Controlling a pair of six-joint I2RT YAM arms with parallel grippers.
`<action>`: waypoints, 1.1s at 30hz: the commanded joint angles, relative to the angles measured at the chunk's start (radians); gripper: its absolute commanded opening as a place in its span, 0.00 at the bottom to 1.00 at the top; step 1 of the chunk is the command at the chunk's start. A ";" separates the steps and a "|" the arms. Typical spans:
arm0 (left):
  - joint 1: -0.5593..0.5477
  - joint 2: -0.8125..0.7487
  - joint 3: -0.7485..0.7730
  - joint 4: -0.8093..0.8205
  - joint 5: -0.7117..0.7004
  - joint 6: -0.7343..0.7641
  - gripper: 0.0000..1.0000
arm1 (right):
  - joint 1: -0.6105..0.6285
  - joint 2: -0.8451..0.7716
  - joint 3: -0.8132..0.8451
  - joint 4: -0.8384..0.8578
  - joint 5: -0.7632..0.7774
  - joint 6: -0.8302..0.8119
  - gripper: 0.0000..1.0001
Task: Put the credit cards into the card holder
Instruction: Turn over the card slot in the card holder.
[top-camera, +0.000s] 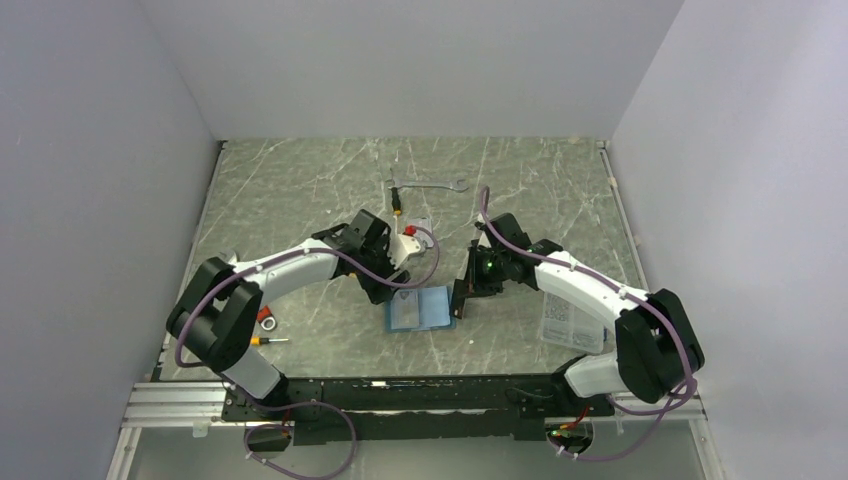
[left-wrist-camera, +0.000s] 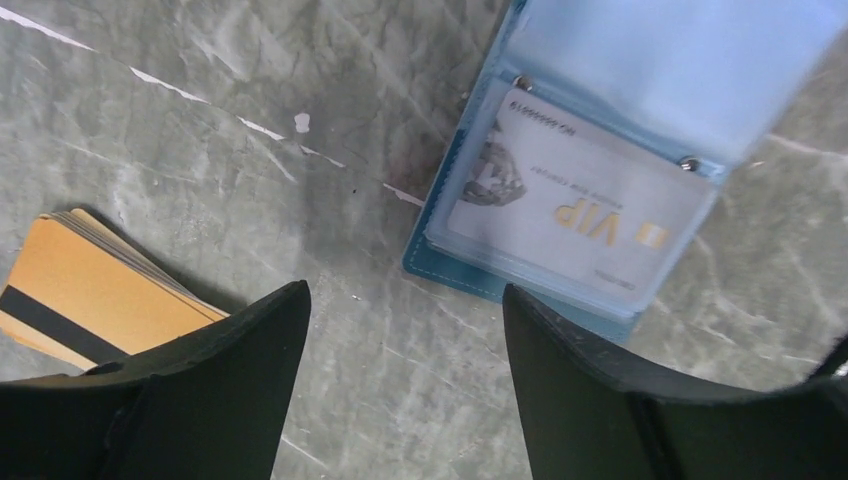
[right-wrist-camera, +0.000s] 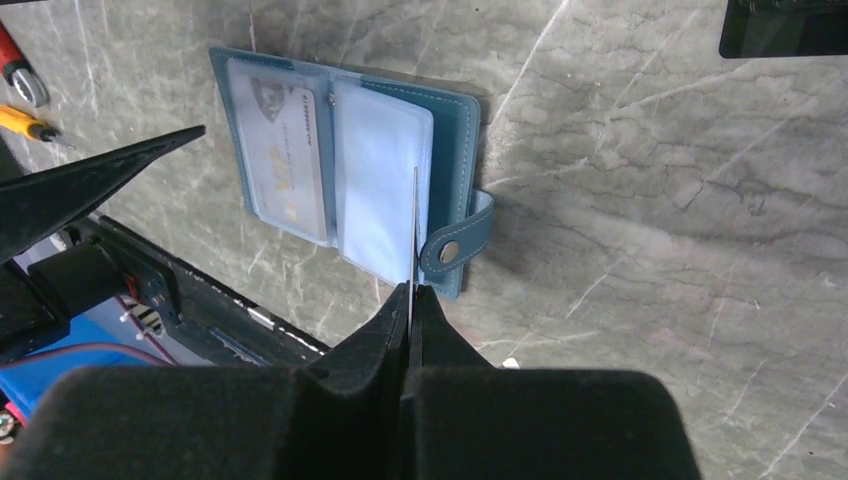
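Observation:
The teal-blue card holder (top-camera: 420, 308) lies open near the table's front, between the two arms. A pale VIP card (left-wrist-camera: 570, 210) sits in its left pocket (right-wrist-camera: 285, 150), and the snap tab (right-wrist-camera: 455, 245) sticks out on the right. My right gripper (right-wrist-camera: 410, 290) is shut on a thin credit card (right-wrist-camera: 414, 225), seen edge-on and standing over the holder's right pocket. A stack of orange-gold credit cards (left-wrist-camera: 90, 290) with a black stripe lies left of my left gripper (left-wrist-camera: 405, 300), which hangs open over bare table beside the holder's corner. Another dark card (right-wrist-camera: 785, 25) lies farther off.
A metal wrench (top-camera: 428, 185) lies at the back. A clear compartment box (top-camera: 570, 320) rests by the right arm. A red-handled tool (top-camera: 265, 318) and a yellow screwdriver (top-camera: 268, 340) lie near the left arm's base. Grey walls close in the marble-patterned table (top-camera: 300, 190).

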 joint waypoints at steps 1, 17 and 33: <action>-0.029 0.020 -0.022 0.080 -0.073 0.024 0.75 | -0.004 0.008 -0.004 0.055 -0.009 -0.013 0.00; -0.112 0.047 -0.053 0.105 -0.195 0.116 0.59 | -0.004 -0.038 -0.015 0.029 0.053 -0.048 0.00; -0.125 0.069 -0.031 0.082 -0.221 0.129 0.54 | 0.002 -0.040 -0.021 0.052 0.003 -0.025 0.00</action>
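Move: The card slot with the VIP card has its far left corner almost straight under my left hand; its middle lies about 4 cm back, 4 cm to the right and 3 cm below. The blue sleeve is some 9 cm to my left hand's right and 3 cm back, the orange cards about 7 cm ahead and 6 cm to the left. From my right hand, the slot's middle is roughly 12 cm left, 2 cm back, 5 cm down. I sink my left hand about 3 cm onto the far left corner of the card slot, in two short dips with hardly any sideways travel, and turn the wrist some 15 degrees so the fingers stand steeper across the slot's edge. Meanwhile I bring the fingers from about four-fifths to just over half open, one on each side of the corner, without gripping it yet. ##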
